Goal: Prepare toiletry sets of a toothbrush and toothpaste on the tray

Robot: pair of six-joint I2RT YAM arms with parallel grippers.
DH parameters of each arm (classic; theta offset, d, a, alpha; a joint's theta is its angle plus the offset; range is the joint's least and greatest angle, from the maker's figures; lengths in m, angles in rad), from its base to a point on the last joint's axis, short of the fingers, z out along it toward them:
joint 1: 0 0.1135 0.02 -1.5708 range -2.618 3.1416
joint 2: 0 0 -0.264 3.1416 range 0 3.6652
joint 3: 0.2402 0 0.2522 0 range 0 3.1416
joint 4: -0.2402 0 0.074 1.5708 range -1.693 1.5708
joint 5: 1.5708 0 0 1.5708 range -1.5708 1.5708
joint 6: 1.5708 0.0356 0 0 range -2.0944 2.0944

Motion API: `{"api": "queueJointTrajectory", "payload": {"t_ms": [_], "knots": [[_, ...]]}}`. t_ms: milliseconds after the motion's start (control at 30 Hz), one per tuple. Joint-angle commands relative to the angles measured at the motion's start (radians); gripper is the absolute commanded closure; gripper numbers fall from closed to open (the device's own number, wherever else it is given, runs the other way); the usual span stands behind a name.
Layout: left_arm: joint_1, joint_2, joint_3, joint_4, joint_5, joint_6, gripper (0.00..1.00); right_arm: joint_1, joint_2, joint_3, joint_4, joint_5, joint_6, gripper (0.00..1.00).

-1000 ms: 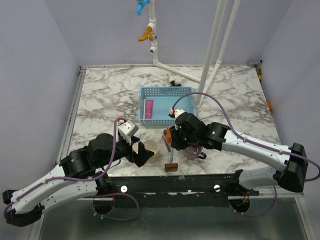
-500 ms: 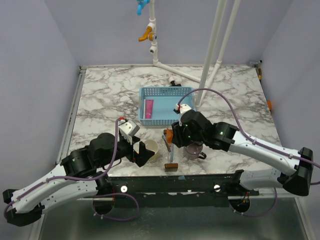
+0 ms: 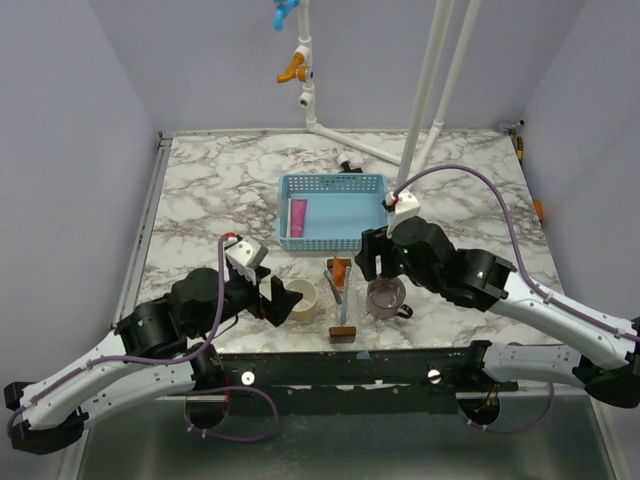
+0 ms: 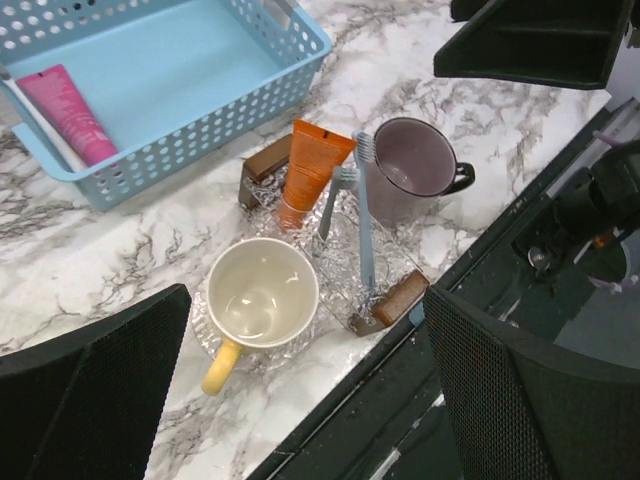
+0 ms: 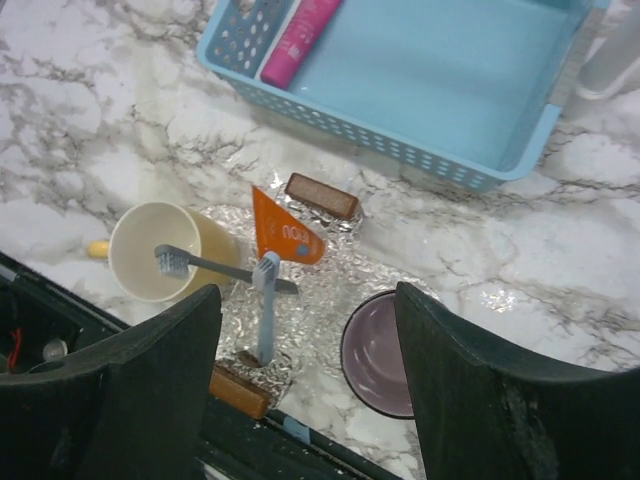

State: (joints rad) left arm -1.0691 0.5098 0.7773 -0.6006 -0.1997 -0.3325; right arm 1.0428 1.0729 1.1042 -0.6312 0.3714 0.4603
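Note:
The tray (image 3: 333, 314) is a crinkled clear dish with brown end handles near the table's front edge. The orange toothpaste (image 3: 341, 272) (image 4: 308, 170) (image 5: 283, 233) lies at its far end. A pale blue toothbrush (image 4: 364, 215) (image 5: 265, 310) lies lengthwise on the tray. A greyer toothbrush (image 4: 333, 200) (image 5: 215, 266) slants beside the tube. My right gripper (image 3: 372, 252) (image 5: 300, 300) hangs open above the tray and a purple cup, holding nothing. My left gripper (image 3: 272, 300) (image 4: 305, 300) is wide open over a cream cup, also holding nothing.
The cream cup (image 3: 300, 300) (image 4: 262, 295) with a yellow handle stands left of the tray. The purple cup (image 3: 386, 297) (image 5: 380, 355) stands right of it. Behind them is a blue basket (image 3: 333, 182) holding a pink tube (image 3: 298, 218). White pipes rise at the back.
My right gripper has opened and pulled back to the right and away from the tray, leaving the toothbrush there. The left arm has shifted slightly left.

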Motion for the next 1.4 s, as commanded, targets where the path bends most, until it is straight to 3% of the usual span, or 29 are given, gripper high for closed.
{"api": "queueJointTrajectory", "payload": {"t_ms": [0, 167, 300, 533, 800, 1133, 1367], "knots": [[-0.005, -0.037, 0.033, -0.014, -0.114, 0.009, 0.01, 0.008, -0.032, -0.027, -0.023, 0.188, 0.002, 0.24], [-0.005, -0.049, 0.031, -0.019, -0.149, 0.007, 0.01, 0.006, -0.056, -0.063, -0.027, 0.297, 0.013, 0.17], [-0.003, -0.058, 0.03, -0.025, -0.179, -0.002, 0.01, 0.007, -0.087, -0.083, -0.029, 0.364, 0.033, 0.0], [-0.004, -0.083, 0.021, -0.042, -0.26, -0.021, 0.01, 0.008, -0.133, -0.132, -0.041, 0.431, 0.113, 0.0], [-0.005, -0.14, -0.024, -0.059, -0.346, -0.082, 0.01, 0.007, -0.102, -0.153, -0.214, 0.619, 0.41, 0.0], [-0.004, -0.252, -0.064, -0.05, -0.429, -0.117, 0.01, 0.007, -0.113, -0.181, -0.298, 0.632, 0.483, 0.0], [-0.004, -0.291, -0.063, -0.057, -0.434, -0.116, 0.01, 0.007, -0.214, -0.222, -0.219, 0.607, 0.401, 0.0]]}}
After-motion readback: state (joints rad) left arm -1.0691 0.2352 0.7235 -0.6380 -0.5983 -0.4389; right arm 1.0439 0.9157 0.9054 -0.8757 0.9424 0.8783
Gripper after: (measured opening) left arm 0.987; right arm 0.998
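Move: The blue toothbrush already lies on the clear tray, about 5 cm back from the right hand, 4 cm to its left and some 13 cm below. From that hand, the orange toothpaste stands about 6 cm left and level, the purple mug 4 cm back and 5 cm right, and the beige mug 5 cm back and 14 cm left, all 11 to 12 cm lower. From the left hand, the toothbrush is roughly 4 cm ahead and 14 cm right. From the blue toothbrush, already let go, the right hand draws off some 13 cm to the right, passing high beyond the purple mug, its fingers spreading the rest of the way while it turns clockwise and sinks a little late on. The left hand, empty and wide open, backs off to the left by about 8 cm, away from the beige mug, turning counter-clockwise; it also edges forward and up. ##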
